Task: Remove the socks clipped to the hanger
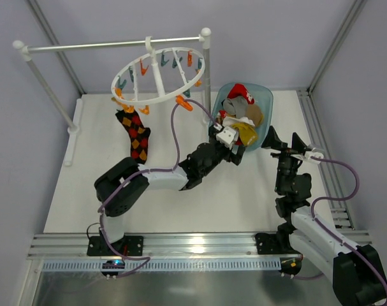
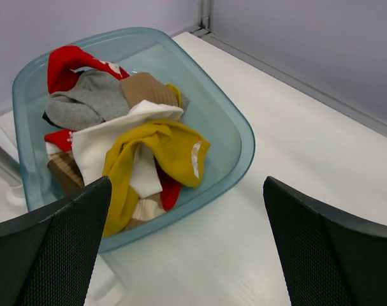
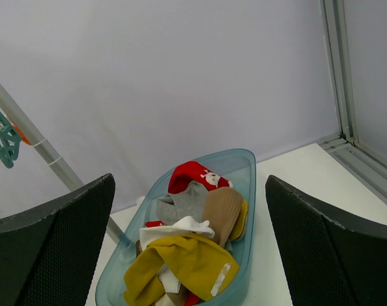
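The white round hanger (image 1: pixel 158 75) hangs from a rail at the back, with orange and teal clips round its rim. One dark argyle sock (image 1: pixel 135 135) hangs clipped at its front left. A teal basket (image 1: pixel 264 102) holds several loose socks: yellow (image 2: pixel 164 150), white (image 2: pixel 104 137), grey, tan and red. My left gripper (image 1: pixel 227 135) is open and empty just in front of the basket's near rim (image 2: pixel 199 197). My right gripper (image 1: pixel 294 145) is open and empty to the right of the basket, facing it; the yellow sock (image 3: pixel 187 268) lies on top.
A straight white rail stand (image 1: pixel 110 44) with two posts carries the hanger; its right post (image 3: pixel 59 169) stands beside the basket. Metal frame rails run along the table's right edge (image 1: pixel 324 159) and near edge.
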Motion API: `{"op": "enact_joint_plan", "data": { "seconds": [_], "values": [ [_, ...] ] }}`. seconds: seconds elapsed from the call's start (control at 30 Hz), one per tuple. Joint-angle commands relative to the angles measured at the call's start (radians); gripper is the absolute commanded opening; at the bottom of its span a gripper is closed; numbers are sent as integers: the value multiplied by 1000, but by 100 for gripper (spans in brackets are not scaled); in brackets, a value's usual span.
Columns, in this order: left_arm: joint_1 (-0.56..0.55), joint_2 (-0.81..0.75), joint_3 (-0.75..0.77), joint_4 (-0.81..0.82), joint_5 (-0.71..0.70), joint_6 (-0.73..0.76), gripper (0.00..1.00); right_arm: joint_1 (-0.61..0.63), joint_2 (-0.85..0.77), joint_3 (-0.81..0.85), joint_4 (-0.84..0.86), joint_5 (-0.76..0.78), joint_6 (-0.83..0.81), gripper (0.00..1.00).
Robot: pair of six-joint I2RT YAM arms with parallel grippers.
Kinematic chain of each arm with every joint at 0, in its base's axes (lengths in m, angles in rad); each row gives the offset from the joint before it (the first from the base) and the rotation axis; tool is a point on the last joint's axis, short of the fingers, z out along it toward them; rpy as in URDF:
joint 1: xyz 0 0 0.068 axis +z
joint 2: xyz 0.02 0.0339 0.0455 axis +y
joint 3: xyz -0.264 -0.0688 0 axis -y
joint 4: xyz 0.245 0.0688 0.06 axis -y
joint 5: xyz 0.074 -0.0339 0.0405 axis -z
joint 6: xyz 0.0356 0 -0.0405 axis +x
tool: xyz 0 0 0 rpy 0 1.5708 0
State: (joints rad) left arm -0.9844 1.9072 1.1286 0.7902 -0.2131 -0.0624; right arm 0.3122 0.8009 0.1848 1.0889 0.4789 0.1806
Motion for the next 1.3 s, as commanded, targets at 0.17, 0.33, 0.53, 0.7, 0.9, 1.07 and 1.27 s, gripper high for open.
{"op": "enact_joint_plan", "data": {
  "seconds": [0.17,0.33,0.53,0.7,0.9,1.07,1.27],
  "values": [
    [-68,-135,-170,101,-80,180,99,-2,-22,-5,40,-11,23,100],
    [-76,-125,-223,34,-75,165,100,-4,-20,-5,39,-25,34,100],
    [-74,-40,-210,-9,-115,101,100,-2,-20,-4,39,-49,46,99],
    [-54,26,-144,-51,-109,67,100,-2,-31,-7,29,-51,46,100],
    [22,21,-98,-69,-72,3,100,-4,-29,-1,23,-60,39,100],
    [64,6,-15,-135,-63,36,99,-4,-20,4,23,-57,33,100],
    [105,-31,31,-174,-54,46,100,-2,-9,8,23,-63,30,100]
  ]
}}
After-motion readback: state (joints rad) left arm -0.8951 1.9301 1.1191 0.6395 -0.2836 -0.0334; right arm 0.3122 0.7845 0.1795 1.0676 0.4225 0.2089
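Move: Some 33 cm to the left of the open left hand, level with it front to back and near its height, hangs the last sock, black with red and orange. The hanger ring is about 22 cm left, 9 cm ahead and 17 cm above. The filled bin lies 17 cm ahead, 7 cm right and 14 cm below; the rack's right foot is 18 cm ahead, 8 cm left. From the right hand the sock lies about 51 cm left, 5 cm ahead, slightly lower. Backing off about 4 cm from the bin and edging left, the empty left hand then sinks to some 10 cm below its start and turns forward again by about 8 cm, rising partway near the end. Its fingers stay wide open, and the wrist rolls and turns slightly counter-clockwise; the arm's purple cable seems caught on the hanger ring throughout. ##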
